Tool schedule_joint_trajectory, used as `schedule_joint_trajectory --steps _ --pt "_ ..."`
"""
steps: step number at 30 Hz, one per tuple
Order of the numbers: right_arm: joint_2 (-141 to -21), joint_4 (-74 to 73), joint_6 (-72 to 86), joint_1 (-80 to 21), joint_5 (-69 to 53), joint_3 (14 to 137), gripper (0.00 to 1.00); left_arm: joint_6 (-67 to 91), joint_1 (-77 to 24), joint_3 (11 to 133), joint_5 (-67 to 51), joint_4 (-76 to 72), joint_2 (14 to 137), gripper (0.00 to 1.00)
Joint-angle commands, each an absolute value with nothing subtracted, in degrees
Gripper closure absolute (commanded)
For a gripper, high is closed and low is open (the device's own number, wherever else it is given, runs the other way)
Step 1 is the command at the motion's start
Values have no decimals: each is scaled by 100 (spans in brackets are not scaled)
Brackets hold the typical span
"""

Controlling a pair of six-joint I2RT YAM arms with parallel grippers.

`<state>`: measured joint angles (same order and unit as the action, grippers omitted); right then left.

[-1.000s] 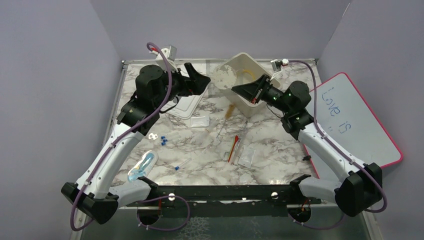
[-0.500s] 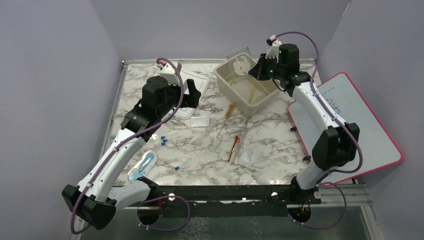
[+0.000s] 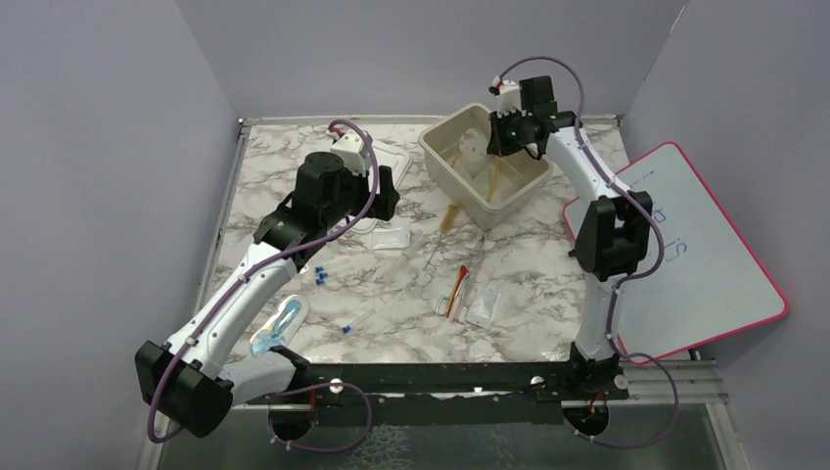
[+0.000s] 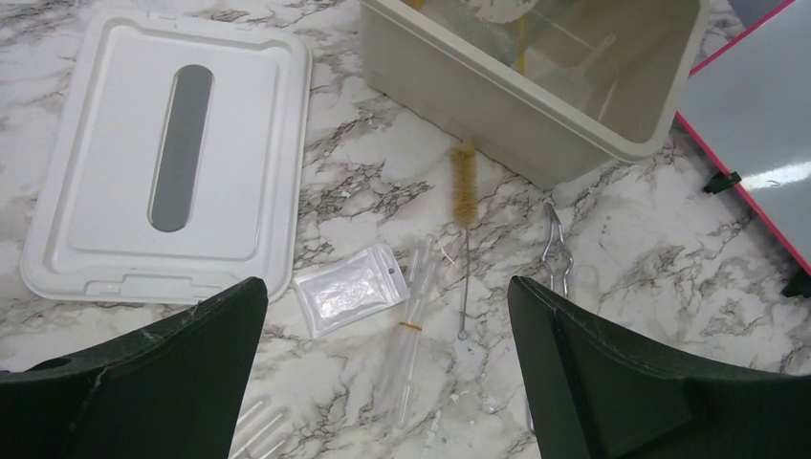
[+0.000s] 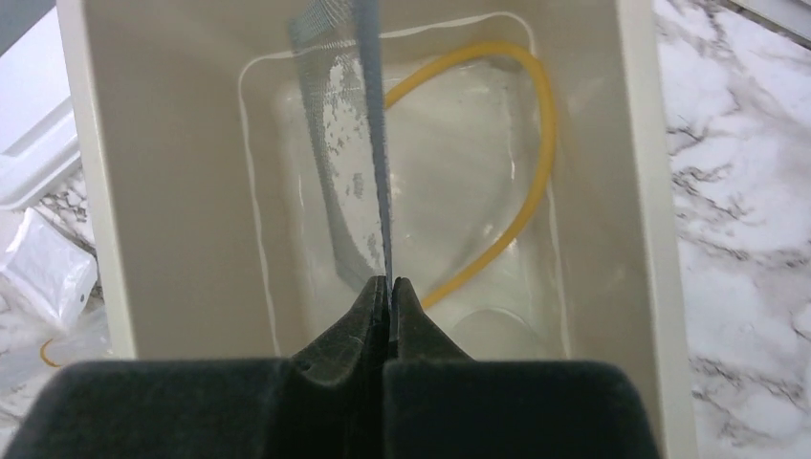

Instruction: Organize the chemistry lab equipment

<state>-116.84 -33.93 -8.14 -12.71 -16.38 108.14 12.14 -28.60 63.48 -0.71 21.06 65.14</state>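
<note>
My right gripper [image 5: 389, 280] is shut on the edge of a thin grey mesh sheet [image 5: 368, 143], which hangs over the open beige bin [image 5: 81, 191]. An amber tubing coil [image 5: 536, 163] lies inside the bin. In the top view this gripper [image 3: 497, 137] hovers at the bin's far side. My left gripper [image 4: 384, 287] is open and empty above a clear packet [image 4: 346, 292] and a banded bundle of clear tubes [image 4: 416, 320]. A bristle brush [image 4: 464, 186] and thin metal tongs [image 4: 557, 251] lie near the bin. The red-tipped dropper [image 3: 458, 284] and blue-capped pieces [image 3: 319, 272] rest mid-table.
The bin's white lid [image 4: 163, 163] lies flat at the back left. A pink-edged whiteboard [image 3: 685, 245] leans at the table's right side. More clear packets [image 3: 484, 305] and a blue-tinted packet [image 3: 279, 328] lie toward the near edge.
My right arm swung down and across, carrying the mesh sheet over the bin. My left gripper opened wider and came down beside the lid.
</note>
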Motion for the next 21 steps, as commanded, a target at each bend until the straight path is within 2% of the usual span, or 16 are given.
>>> schedule_joint_trajectory --steps 1,6,9,12,16,21 --pt "-12204 -4105 -1289 -1239 -2454 11393 99 1096 -2848 6261 -323 1840 6596 1" --pt "-12508 -4093 -1215 -1247 -2784 11494 99 1099 -2854 6183 -369 1718 6566 1" --pt "-12634 -4057 -1168 -1252 -2783 11461 95 1086 -2853 6078 -472 1539 6467 1" --pt "-12700 -4006 -1115 -1260 -2767 11435 86 1074 -2853 5990 -579 1428 6424 1" --pt "-12654 -3876 -910 -1271 -2565 11414 66 1055 -2853 5950 -602 1410 6439 1" --pt "-12108 -3560 -432 -1269 -1972 11209 58 1031 -2856 5925 -664 1403 6429 1"
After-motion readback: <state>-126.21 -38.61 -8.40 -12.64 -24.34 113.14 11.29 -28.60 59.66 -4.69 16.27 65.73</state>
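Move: The right hand holds the wire gauze sheet over the bin, whose middle is roughly straight below and 1 cm to the left, some 12 cm down. In it the yellow tube lies about 2 cm ahead and 2 cm left, 14 cm down. Outside, the brush lies about 14 cm back and 11 cm left, the white lid 4 cm back and 28 cm left, both some 18 cm down. From the left hand the bin is about 18 cm ahead, 23 cm right, 21 cm below. The right hand sinks about 6 cm into the bin, tips down some 10 degrees and opens, releasing the gauze. ##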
